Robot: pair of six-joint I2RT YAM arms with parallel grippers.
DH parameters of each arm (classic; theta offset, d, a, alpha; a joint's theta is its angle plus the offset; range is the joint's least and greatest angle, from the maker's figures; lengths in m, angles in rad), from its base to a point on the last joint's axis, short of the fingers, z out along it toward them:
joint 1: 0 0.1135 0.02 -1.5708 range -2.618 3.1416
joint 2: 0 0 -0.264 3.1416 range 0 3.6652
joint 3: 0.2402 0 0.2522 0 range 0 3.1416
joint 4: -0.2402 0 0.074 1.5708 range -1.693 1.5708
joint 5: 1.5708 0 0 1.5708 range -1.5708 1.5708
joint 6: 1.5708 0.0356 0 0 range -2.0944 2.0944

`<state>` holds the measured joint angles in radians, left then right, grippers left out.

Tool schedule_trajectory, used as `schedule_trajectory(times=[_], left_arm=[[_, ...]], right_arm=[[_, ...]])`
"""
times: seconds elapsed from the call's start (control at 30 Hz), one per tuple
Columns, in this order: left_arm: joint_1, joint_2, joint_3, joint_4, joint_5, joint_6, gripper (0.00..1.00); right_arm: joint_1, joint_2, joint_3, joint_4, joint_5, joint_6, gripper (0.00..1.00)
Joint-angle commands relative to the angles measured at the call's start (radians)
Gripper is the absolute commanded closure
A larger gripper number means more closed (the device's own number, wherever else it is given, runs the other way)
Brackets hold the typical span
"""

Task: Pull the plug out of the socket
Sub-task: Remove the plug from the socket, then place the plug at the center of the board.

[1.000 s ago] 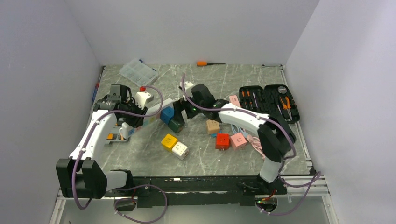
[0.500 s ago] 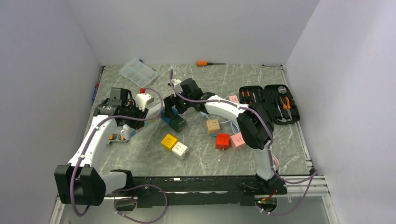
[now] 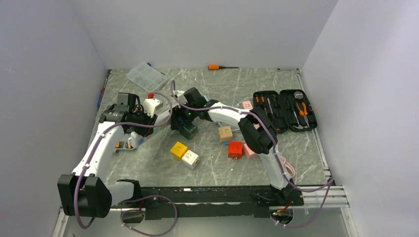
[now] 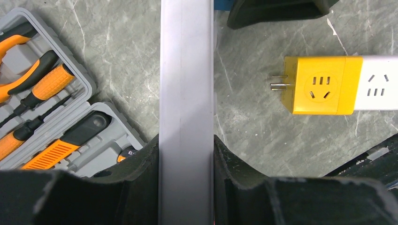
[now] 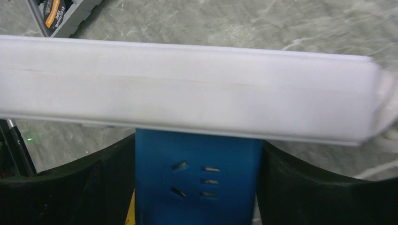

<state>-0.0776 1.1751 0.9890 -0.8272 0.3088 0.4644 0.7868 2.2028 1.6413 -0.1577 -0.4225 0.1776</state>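
The socket is a long white power strip [image 4: 186,93], also seen crossing the right wrist view [image 5: 187,84]. My left gripper [image 4: 186,183] is shut on it, one finger pressed to each side, at the table's left [image 3: 141,118]. A blue cube plug [image 5: 197,178] sits on the table below the strip. My right gripper [image 5: 198,187] is closing on this plug, its black fingers [image 5: 112,178] at the cube's two sides. From above, the right gripper [image 3: 182,121] sits at the strip's right end, beside a dark green cube [image 3: 188,131].
A yellow cube [image 3: 179,149] up against a white one [image 3: 190,159] lies in front. Tan [image 3: 225,133], red [image 3: 235,149] and pink [image 3: 251,148] cubes lie to the right. An open tool case [image 3: 284,108], a clear box [image 3: 146,75] and an orange screwdriver [image 3: 215,67] sit further back.
My right arm has swung left to the strip's end and its jaws are narrowing onto the blue plug. The left gripper still holds the strip in the same place.
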Motion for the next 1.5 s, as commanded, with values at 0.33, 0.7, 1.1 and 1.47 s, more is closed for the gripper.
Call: schedule_trajectory(times=[0.33,0.7,1.1,1.47], left_arm=[[-0.008,-0.002,0.004,0.197,-0.119,-0.052,1.0],[-0.01,0.041,-0.069,0.347,-0.388,-0.073,1.0],[-0.028,0.05,-0.099,0.385,-0.357,-0.101,1.0],[-0.03,0.152,-0.08,0.389,-0.146,-0.108,1.0]], right_arm=[[0.028,-0.106,-0.046,0.021,0.088,-0.026,1.0],[0.028,-0.198,-0.19,0.042,0.141,-0.003,0.99],[0.035,-0.242,-0.302,0.045,0.199,-0.029,0.7],[0.022,-0.238,-0.293,0.03,0.333,-0.062,0.34]])
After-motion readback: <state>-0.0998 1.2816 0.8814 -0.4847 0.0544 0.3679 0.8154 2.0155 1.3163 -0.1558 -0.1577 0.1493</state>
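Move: The blue plug, still in the power strip, sits between the right hand's open fingers, about 1 cm left of and 1 cm below its hand point. The green plug on its back is some 5 cm back and 4 cm right of that hand; the strip's middle lies level with it, about 9 cm left. The yellow plug is 13 cm back, straight behind. From the left hand, which holds the strip, the blue plug is about 7 cm ahead, 15 cm right and 7 cm lower. Rightward and somewhat back and down, the right hand draws the blue plug away from the strip, roughly 8 cm in all, after first pinching its sides; its fingers tip further down by about 15 degrees. The left hand keeps hold of the strip, gives a little right and down, then swings forward-left and turns counter-clockwise, easing partly back right and sinking at the end. ##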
